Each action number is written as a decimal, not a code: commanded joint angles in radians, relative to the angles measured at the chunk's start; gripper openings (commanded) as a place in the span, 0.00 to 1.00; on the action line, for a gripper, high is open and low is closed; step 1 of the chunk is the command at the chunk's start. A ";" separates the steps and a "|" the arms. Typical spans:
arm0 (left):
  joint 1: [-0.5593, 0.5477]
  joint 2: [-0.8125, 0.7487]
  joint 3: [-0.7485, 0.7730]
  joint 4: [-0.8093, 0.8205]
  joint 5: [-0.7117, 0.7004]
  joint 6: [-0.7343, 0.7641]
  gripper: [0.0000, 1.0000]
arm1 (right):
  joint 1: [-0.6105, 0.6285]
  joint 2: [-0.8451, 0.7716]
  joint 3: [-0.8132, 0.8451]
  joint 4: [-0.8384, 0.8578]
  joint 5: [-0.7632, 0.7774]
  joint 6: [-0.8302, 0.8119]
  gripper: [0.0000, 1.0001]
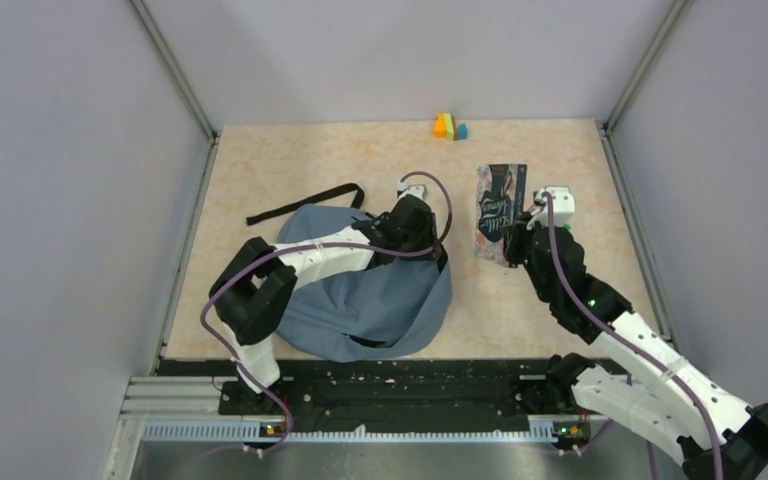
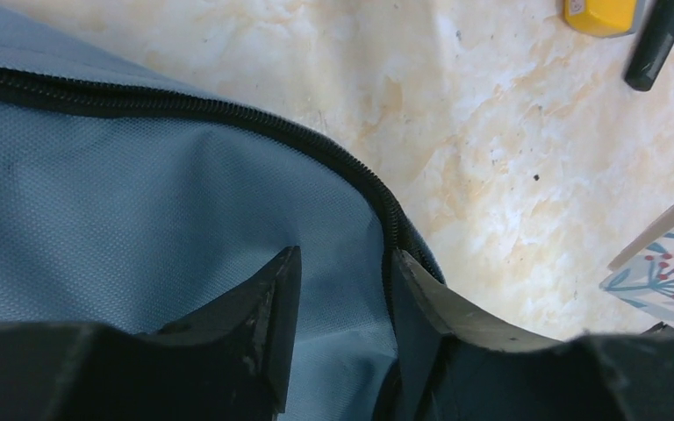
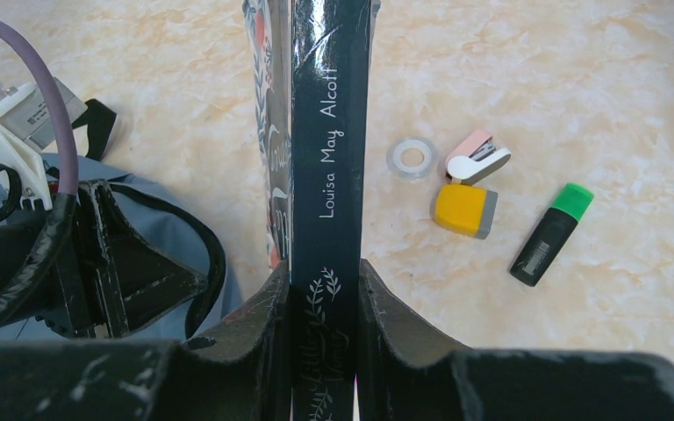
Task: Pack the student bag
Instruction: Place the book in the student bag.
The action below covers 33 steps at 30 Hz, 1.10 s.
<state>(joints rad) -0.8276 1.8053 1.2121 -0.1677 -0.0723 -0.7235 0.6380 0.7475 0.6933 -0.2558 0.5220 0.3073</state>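
Note:
The student bag [image 1: 360,300], dusty-blue with a dark zipper [image 2: 228,114], lies flat at the table's near centre. My left gripper [image 1: 428,250] is down on its right-hand edge. In the left wrist view its fingers [image 2: 342,263] stand apart astride the blue fabric beside the zipper, with a gap showing between them. My right gripper [image 1: 522,240] is shut on a dark book [image 1: 498,212] with a floral cover, held on edge just right of the bag. The right wrist view shows both fingers [image 3: 325,272] pressed on the navy spine [image 3: 329,132], which reads "Louisa May Alcott".
To the right of the book in the right wrist view lie a tape roll [image 3: 411,158], a pink stapler [image 3: 476,156], a yellow item [image 3: 463,210] and a green-capped highlighter [image 3: 548,235]. Small coloured items [image 1: 450,126] sit at the back edge. A black strap [image 1: 305,205] trails left of the bag. Walls enclose the table.

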 commanded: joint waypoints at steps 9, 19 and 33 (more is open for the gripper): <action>-0.011 0.013 -0.006 0.028 0.052 -0.010 0.45 | -0.006 -0.023 0.014 0.112 0.009 -0.001 0.00; -0.042 0.029 0.003 -0.018 0.067 0.000 0.44 | -0.006 -0.020 0.012 0.113 0.009 0.003 0.00; -0.055 -0.070 -0.007 0.014 -0.136 0.039 0.00 | -0.006 -0.041 0.007 0.094 0.003 0.013 0.00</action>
<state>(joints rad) -0.8772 1.8519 1.2045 -0.1684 -0.0345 -0.7094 0.6380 0.7471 0.6804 -0.2600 0.5175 0.3172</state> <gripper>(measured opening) 0.020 0.233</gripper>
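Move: The bag's zip rim that the left fingers will shut on lies about 3 cm back, 1 cm right and 2 cm below. The bag's body is some 5 cm back and 14 cm left; the held book is about 8 cm ahead, 10 cm right and 12 cm higher; the yellow block is some 6 cm ahead, 17 cm right. From the waiting right hand, the rim is about 11 cm left, roughly level forward, 17 cm below. The left hand draws back about 3 cm, sinking 2 cm, and its fingers shut on the bag's zip rim. ##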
